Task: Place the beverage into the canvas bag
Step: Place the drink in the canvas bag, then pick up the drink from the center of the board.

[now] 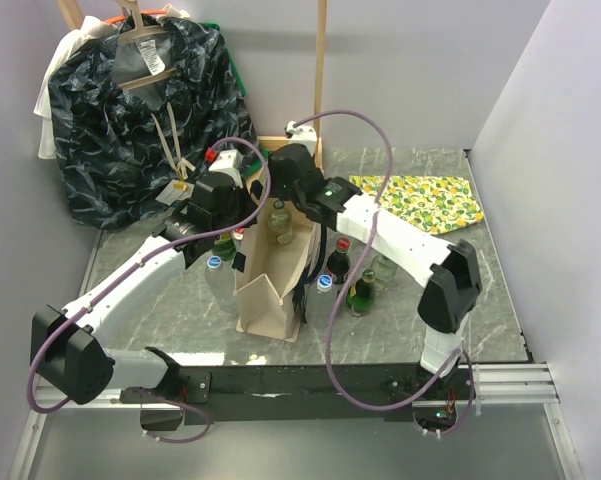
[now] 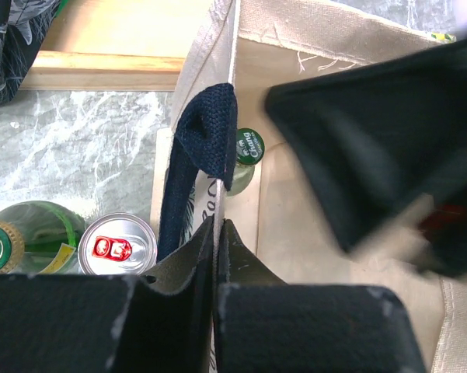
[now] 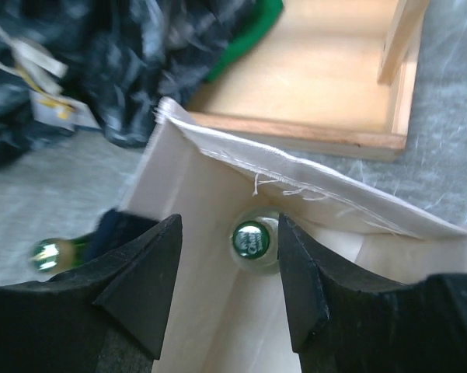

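The beige canvas bag (image 1: 265, 295) stands open in the middle of the table. A green-capped beverage bottle (image 3: 251, 238) stands upright inside it against the far wall, and shows in the left wrist view as the bottle (image 2: 249, 146). My right gripper (image 3: 229, 227) hovers over the bag mouth, open, its fingers either side of the cap and clear of it. My left gripper (image 2: 216, 227) is shut on the bag's left wall rim, just below the black handle (image 2: 206, 148). From above, the left gripper (image 1: 230, 235) sits at the bag's left edge and the right gripper (image 1: 283, 200) above the bottle.
Several bottles stand around the bag: a blue-capped one (image 1: 213, 268) on its left, others (image 1: 361, 290) on its right. A can (image 2: 116, 247) sits by the left wall. A dark patterned garment (image 1: 140, 120), a wooden tray (image 3: 318, 78) and a lemon-print cloth (image 1: 420, 200) lie behind.
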`<state>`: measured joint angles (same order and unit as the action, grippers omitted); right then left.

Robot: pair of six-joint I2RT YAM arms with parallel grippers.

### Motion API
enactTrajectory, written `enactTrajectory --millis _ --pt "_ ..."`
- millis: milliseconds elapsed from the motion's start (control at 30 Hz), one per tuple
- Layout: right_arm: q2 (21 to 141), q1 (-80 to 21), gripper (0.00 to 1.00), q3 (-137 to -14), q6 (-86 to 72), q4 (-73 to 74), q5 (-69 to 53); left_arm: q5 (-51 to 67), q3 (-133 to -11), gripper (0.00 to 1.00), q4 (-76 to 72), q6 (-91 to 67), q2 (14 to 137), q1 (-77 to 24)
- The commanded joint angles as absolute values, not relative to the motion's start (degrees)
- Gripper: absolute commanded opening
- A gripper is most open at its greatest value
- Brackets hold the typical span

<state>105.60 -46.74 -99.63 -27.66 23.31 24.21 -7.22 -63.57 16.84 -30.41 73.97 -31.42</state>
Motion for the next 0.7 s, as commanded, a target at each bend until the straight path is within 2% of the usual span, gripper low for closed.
enactTrajectory --millis 0,467,667 --pt "100.0 -47.3 0.6 -98.3 -28.5 23.5 23.6 -7.8 -64.1 0.09 17.8 -29.0 71.9 -31.5" --pt "90.6 -48.0 0.61 -93.8 -28.1 25.9 24.1 -8.7 -62.8 0.15 16.3 -29.4 67.9 -31.5" --pt "88.4 -48.1 0.66 -92.6 -28.0 28.0 25.7 -9.1 -62.7 0.39 15.7 -29.5 66.5 -31.5"
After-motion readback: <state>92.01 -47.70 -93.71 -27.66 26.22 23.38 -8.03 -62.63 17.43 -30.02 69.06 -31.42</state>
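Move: The green-capped bottle already set in the canvas bag stands about 2 cm ahead of the right hand, 1 cm to its left and 14 cm below; the cola bottle outside the bag is roughly 10 cm back and 15 cm right of that hand, equally low. The left hand still has the bag's left rim between its fingers. From it, that green-capped bottle is about 9 cm ahead, 5 cm right and 12 cm below; the red-tabbed can is 3 cm ahead, 6 cm left and 17 cm below. Keep lifting the empty right gripper up and away from the bottle in the bag, about 6 cm higher, drawing it back some 5 cm and 3 cm to the right, fingers staying open. Meanwhile ease the left gripper up a couple of centimetres and slightly back and left, opening its fingers to let go of the bag's left rim. ##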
